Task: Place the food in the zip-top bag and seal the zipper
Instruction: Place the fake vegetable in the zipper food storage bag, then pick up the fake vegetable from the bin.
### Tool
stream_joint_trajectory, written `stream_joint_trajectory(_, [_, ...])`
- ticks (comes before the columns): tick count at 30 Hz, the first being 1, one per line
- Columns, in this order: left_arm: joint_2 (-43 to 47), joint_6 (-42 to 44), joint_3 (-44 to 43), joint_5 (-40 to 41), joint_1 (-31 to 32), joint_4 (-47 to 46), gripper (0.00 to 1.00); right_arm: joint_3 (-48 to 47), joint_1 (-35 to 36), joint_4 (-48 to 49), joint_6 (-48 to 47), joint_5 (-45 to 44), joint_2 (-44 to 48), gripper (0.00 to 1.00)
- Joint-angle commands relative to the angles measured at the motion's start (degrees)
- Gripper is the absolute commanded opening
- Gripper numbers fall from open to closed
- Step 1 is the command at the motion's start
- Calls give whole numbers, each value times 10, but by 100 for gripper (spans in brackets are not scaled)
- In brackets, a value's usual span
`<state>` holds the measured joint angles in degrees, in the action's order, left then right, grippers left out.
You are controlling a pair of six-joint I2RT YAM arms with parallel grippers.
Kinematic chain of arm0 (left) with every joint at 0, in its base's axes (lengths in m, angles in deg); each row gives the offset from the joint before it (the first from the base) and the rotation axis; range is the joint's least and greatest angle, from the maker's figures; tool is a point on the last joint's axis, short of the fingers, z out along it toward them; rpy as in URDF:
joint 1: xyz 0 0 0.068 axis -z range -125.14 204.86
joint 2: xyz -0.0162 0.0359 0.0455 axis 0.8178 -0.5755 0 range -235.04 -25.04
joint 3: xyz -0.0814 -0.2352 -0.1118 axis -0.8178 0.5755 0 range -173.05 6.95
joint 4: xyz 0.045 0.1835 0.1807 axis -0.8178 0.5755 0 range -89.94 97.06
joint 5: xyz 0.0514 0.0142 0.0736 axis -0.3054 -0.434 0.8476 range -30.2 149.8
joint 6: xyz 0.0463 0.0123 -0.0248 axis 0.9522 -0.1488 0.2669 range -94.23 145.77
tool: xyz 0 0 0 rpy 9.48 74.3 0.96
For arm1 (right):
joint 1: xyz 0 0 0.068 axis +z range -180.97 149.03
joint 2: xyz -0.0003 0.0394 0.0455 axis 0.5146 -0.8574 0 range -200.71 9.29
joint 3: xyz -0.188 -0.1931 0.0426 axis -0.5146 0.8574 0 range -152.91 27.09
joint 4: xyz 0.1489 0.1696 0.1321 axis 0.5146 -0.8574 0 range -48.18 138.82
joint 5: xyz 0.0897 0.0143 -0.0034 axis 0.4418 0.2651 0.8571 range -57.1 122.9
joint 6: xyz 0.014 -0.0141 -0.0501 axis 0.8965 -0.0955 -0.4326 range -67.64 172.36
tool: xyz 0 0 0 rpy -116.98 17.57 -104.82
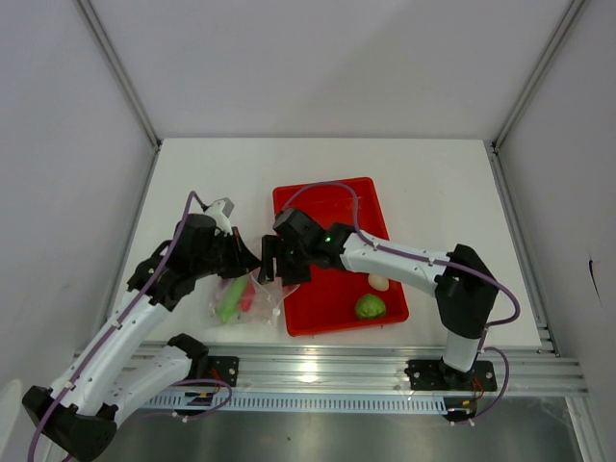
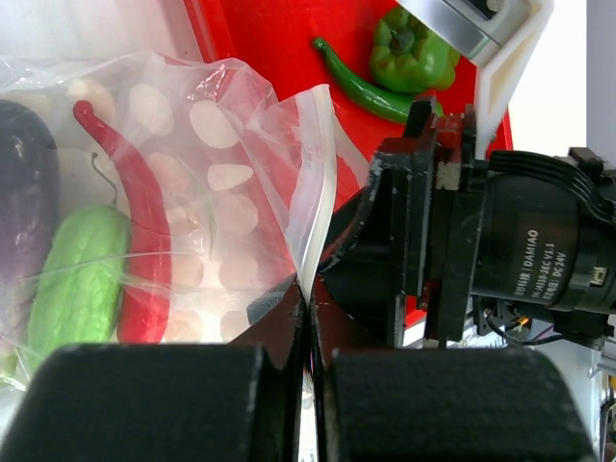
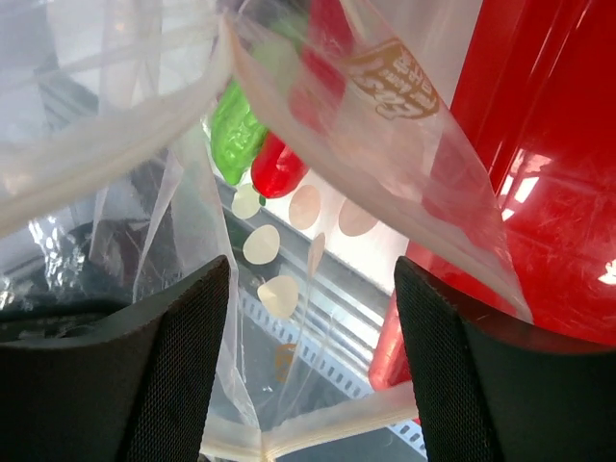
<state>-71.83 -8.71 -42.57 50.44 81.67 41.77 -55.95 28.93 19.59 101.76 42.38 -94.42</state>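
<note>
The zip-top bag (image 1: 262, 306) lies left of the red tray, its mouth lifted between the two grippers. Inside it are a purple eggplant (image 2: 19, 192), a light green gourd (image 2: 72, 279) and a red chili (image 2: 140, 241). My left gripper (image 2: 310, 300) is shut on the bag's mouth edge, on the zipper (image 2: 318, 192). My right gripper (image 3: 310, 279) stands open, with the bag's film and zipper strip (image 3: 385, 423) loose between its fingers. On the tray lie a green pepper (image 2: 414, 48), a green chili (image 2: 361, 87), a white egg-like piece (image 1: 378, 281) and a round green one (image 1: 371, 307).
The red tray (image 1: 332, 192) sits mid-table, right of the bag. The two grippers, left (image 1: 252, 258) and right (image 1: 272, 262), nearly touch above the bag's mouth. A metal rail (image 1: 366, 371) runs along the near table edge, just below the bag.
</note>
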Motion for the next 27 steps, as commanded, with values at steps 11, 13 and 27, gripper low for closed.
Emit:
stream_joint_trajectory(11, [6,6,-13,4,-4,-8,0,15,-31,-73,-121,-161,190,68])
stream_joint_trajectory(13, [6,6,-13,2,-4,-10,1,27,-50,-79,-151,-176,226,67])
stream_joint_trajectory(27, [0,9,-6,-1,-4,-17,0,65,-178,-210,-481,-270,173,66])
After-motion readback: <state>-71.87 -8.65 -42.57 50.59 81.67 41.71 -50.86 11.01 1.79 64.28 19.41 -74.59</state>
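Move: The green pepper in the red tray is my likely next vegetable, about 12 cm ahead of my empty right hand, 23 cm to its right and 10 cm lower. The green chili lies 9 cm ahead and 19 cm right, the white ball 3 cm ahead and 28 cm right, both some 11 cm lower. From my left hand the pepper is about 12 cm ahead, 27 cm right and 16 cm below. I draw my open right hand up out of the bag's mouth, then swing it right and forward over the tray, about 22 cm right and 10 cm forward. It climbs some 12 cm, then sinks about 7 towards the green pepper, the wrist tilting some 40 degrees so the fingers swing from pointing left-down to forward-down. My left hand keeps still, pinching the bag's edge. ##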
